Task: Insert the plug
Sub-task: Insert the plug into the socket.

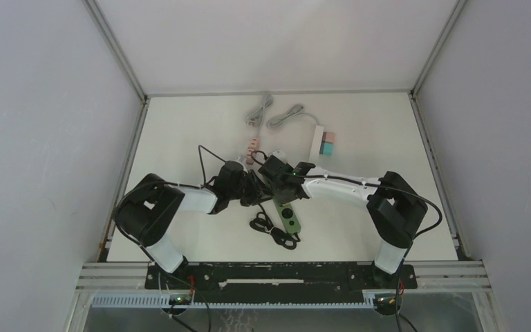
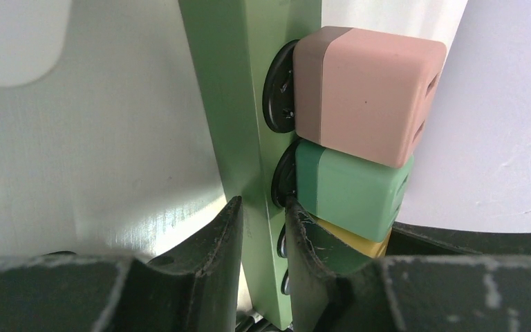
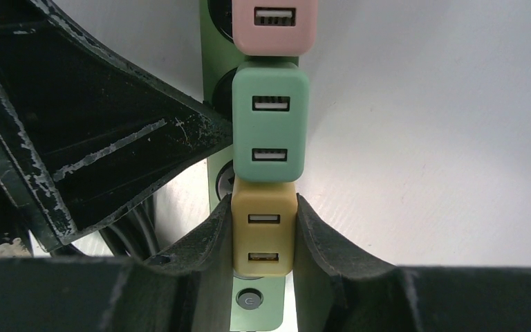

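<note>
A green power strip [image 1: 289,214] lies mid-table, its black cord coiled in front. My left gripper [image 2: 263,207] is shut on the strip's narrow body [image 2: 238,104], one finger on each side, level with the sockets. A pink plug [image 2: 366,97] and a green plug [image 2: 352,194] sit in the strip's upper sockets. Directly below them is a yellow plug [image 3: 263,228] with two USB ports, seated against the strip's face [image 3: 259,311]. My right gripper [image 3: 263,207] is shut on the yellow plug's two sides. In the top view both grippers [image 1: 256,188] [image 1: 281,185] meet over the strip.
The strip's round power button [image 3: 249,301] shows just below the yellow plug. A white power strip [image 1: 318,140] with pink and teal plugs lies at the back right. Grey cables [image 1: 276,114] lie at the back, and the black cord coil [image 1: 276,232] is near the front. Enclosure walls stand on both sides.
</note>
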You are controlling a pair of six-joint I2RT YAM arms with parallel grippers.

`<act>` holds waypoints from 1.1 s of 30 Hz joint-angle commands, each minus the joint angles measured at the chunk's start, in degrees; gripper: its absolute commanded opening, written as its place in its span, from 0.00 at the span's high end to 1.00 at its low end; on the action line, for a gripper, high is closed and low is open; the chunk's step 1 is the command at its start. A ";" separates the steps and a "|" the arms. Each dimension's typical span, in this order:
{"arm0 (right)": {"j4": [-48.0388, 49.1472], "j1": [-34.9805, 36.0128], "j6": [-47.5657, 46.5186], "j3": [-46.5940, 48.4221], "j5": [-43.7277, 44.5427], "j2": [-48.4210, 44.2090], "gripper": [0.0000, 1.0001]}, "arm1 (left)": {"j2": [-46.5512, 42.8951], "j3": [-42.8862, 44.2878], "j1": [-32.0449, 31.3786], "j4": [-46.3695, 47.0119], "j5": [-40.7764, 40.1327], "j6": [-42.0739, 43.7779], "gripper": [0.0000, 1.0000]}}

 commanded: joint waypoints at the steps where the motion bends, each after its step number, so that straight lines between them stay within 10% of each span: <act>1: -5.75 1.78 1.60 -5.61 -3.47 11.57 1.00 | 0.49 -0.39 -0.43 1.02 0.21 -0.30 0.67; 10: -7.26 1.98 1.33 -2.15 -1.62 5.34 0.97 | 0.67 -0.07 -0.69 0.16 0.15 -0.01 0.67; 15: -8.48 1.83 1.05 0.81 -0.99 1.35 0.59 | 0.58 0.01 -0.70 0.07 0.11 -0.02 0.68; 22: -8.90 1.55 1.33 2.79 0.52 -4.48 0.34 | 0.67 0.09 -0.70 -0.06 0.11 0.07 0.68; 33: -7.70 -0.25 0.00 6.76 -2.03 -6.47 0.35 | 0.97 0.19 -0.70 -0.06 0.37 -0.04 0.68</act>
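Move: The right fingers still hold the yellow plug at the hand point, on the green strip's third socket, which is about 2 cm below. From the right hand, the green plug stands roughly 3 cm ahead and 2 cm left, and the pink plug about 7 cm ahead and 4 cm left, both about level with it. From the left hand, at the strip's left edge, the yellow plug lies about 2 cm back, 3 cm right and 1 cm up. Keep the left gripper still against the left edge of the strip, beside the green plug. Ease the right gripper up about 1 cm, then open its fingers off the yellow plug while backing some 2 cm with a small shift to the right and a slight dip. With the fingers wide, lift about 4 cm clear above the plug, easing forward and left a little. ##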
